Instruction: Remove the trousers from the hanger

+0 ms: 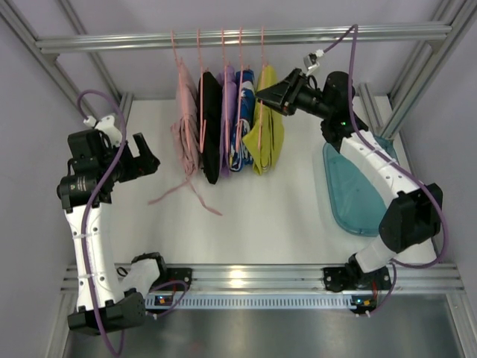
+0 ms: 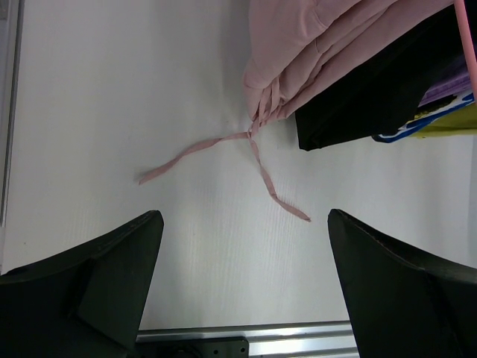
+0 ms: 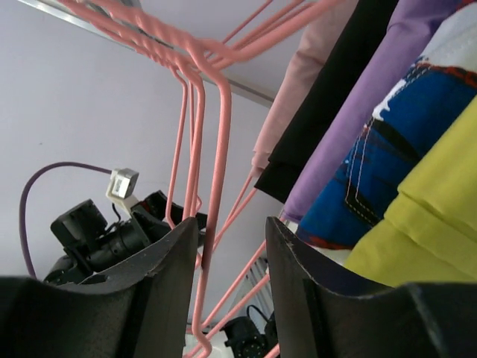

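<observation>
Several folded garments hang from thin pink wire hangers on the rail (image 1: 238, 37). The yellow trousers (image 1: 267, 134) hang at the right end on the rightmost hanger (image 1: 262, 52). My right gripper (image 1: 262, 93) is up at that hanger. In the right wrist view the pink hanger wire (image 3: 221, 149) runs down between the fingers of the right gripper (image 3: 231, 224). It lies against one finger, with a gap to the other, and the yellow trousers (image 3: 425, 224) are beside them. My left gripper (image 1: 149, 160) is wide open and holds nothing, to the left of the pink garment (image 2: 313, 45).
Black, purple and blue garments (image 1: 223, 127) hang between the pink and the yellow ones. The pink drawstrings (image 2: 223, 145) trail over the white table. A teal tray (image 1: 354, 186) lies at the right under the right arm. Aluminium frame posts stand at the sides.
</observation>
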{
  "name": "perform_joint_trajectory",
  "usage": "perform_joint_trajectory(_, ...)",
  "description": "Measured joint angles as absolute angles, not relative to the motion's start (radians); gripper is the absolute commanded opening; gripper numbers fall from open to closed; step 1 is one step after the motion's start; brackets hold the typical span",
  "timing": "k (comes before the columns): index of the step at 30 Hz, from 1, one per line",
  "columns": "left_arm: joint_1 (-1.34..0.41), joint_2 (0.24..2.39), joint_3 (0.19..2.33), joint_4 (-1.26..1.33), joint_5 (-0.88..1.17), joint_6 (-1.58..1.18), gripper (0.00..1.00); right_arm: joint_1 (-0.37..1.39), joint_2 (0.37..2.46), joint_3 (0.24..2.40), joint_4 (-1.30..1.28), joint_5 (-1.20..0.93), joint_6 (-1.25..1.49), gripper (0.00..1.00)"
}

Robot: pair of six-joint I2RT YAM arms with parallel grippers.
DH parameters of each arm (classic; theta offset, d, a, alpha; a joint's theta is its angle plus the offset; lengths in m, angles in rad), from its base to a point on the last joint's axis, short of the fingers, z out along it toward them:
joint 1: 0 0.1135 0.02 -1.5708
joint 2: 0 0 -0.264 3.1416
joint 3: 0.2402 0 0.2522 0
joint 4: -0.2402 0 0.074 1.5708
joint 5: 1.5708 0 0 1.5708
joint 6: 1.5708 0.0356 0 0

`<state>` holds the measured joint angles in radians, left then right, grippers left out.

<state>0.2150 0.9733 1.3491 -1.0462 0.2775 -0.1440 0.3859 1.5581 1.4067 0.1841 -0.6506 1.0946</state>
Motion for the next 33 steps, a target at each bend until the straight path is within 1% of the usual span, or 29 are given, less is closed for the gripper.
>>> perform_joint_trajectory(2,0.215,0.973,1.349,-1.046,0.281,-0.139,0.99,0.386,1.578,1.430,0.204,-0.647,1.110,0.41)
perform_joint_trajectory(3,0.215,0.973,1.349,-1.046,0.281,-0.135,0.98,0.386,1.586,1.442,0.213,-0.646,1.116,0.37)
perform_joint_trajectory(5,0.215,0.973,1.349,-1.046,0.281,-0.129,0.99,0.386,1.595,1.459,0.241,-0.643,1.127,0.34)
perform_joint_trajectory(8,0.215,0.973,1.349,-1.046,0.280,-0.126,0.99,0.386,1.597,1.465,0.261,-0.641,1.142,0.22)
perform_joint_trajectory(11,0.215,0.973,1.349,-1.046,0.280,-0.123,0.99,0.387,1.604,1.465,0.261,-0.645,1.154,0.02)
perform_joint_trajectory(12,0.215,0.974,1.349,-1.046,0.280,-0.123,0.98,0.387,1.605,1.464,0.261,-0.645,1.162,0.00)
perform_joint_trajectory(17,0.215,0.974,1.354,-1.043,0.280,-0.124,0.98,0.390,1.605,1.451,0.276,-0.641,1.198,0.00)
perform_joint_trajectory(26,0.215,0.981,1.365,-1.020,0.302,-0.134,0.99,0.390,1.591,1.449,0.305,-0.665,1.179,0.00)
perform_joint_trajectory(33,0.215,0.991,1.377,-0.987,0.331,-0.151,0.99,0.389,1.566,1.501,0.281,-0.683,1.144,0.00)
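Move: Just beyond the right hand's half-open fingertips is the near sloping arm of the yellow-green trousers' hanger, about 2 cm ahead, 1 cm left and 1 cm above. Its trousers hang some 15 cm below the hand, 4 cm ahead and 2 cm right; the blue trousers, at that height, are 4 cm ahead and 5 cm left. The rail is roughly 6 cm ahead and 10 cm up, straight in line. From the left hand, that hanger arm lies about 14 cm ahead, 31 cm right and 10 cm higher. Rising some 2 cm and edging about 1 cm forward, the right hand closes its half-open fingers fully and pinches the near arm of the yellow-green trousers' hanger, just below the neck. It holds there a moment, then lifts the hanger about 4 cm, easing back 2 cm. The open, empty left hand drifts up and forward about 2 cm towards the hangers. ##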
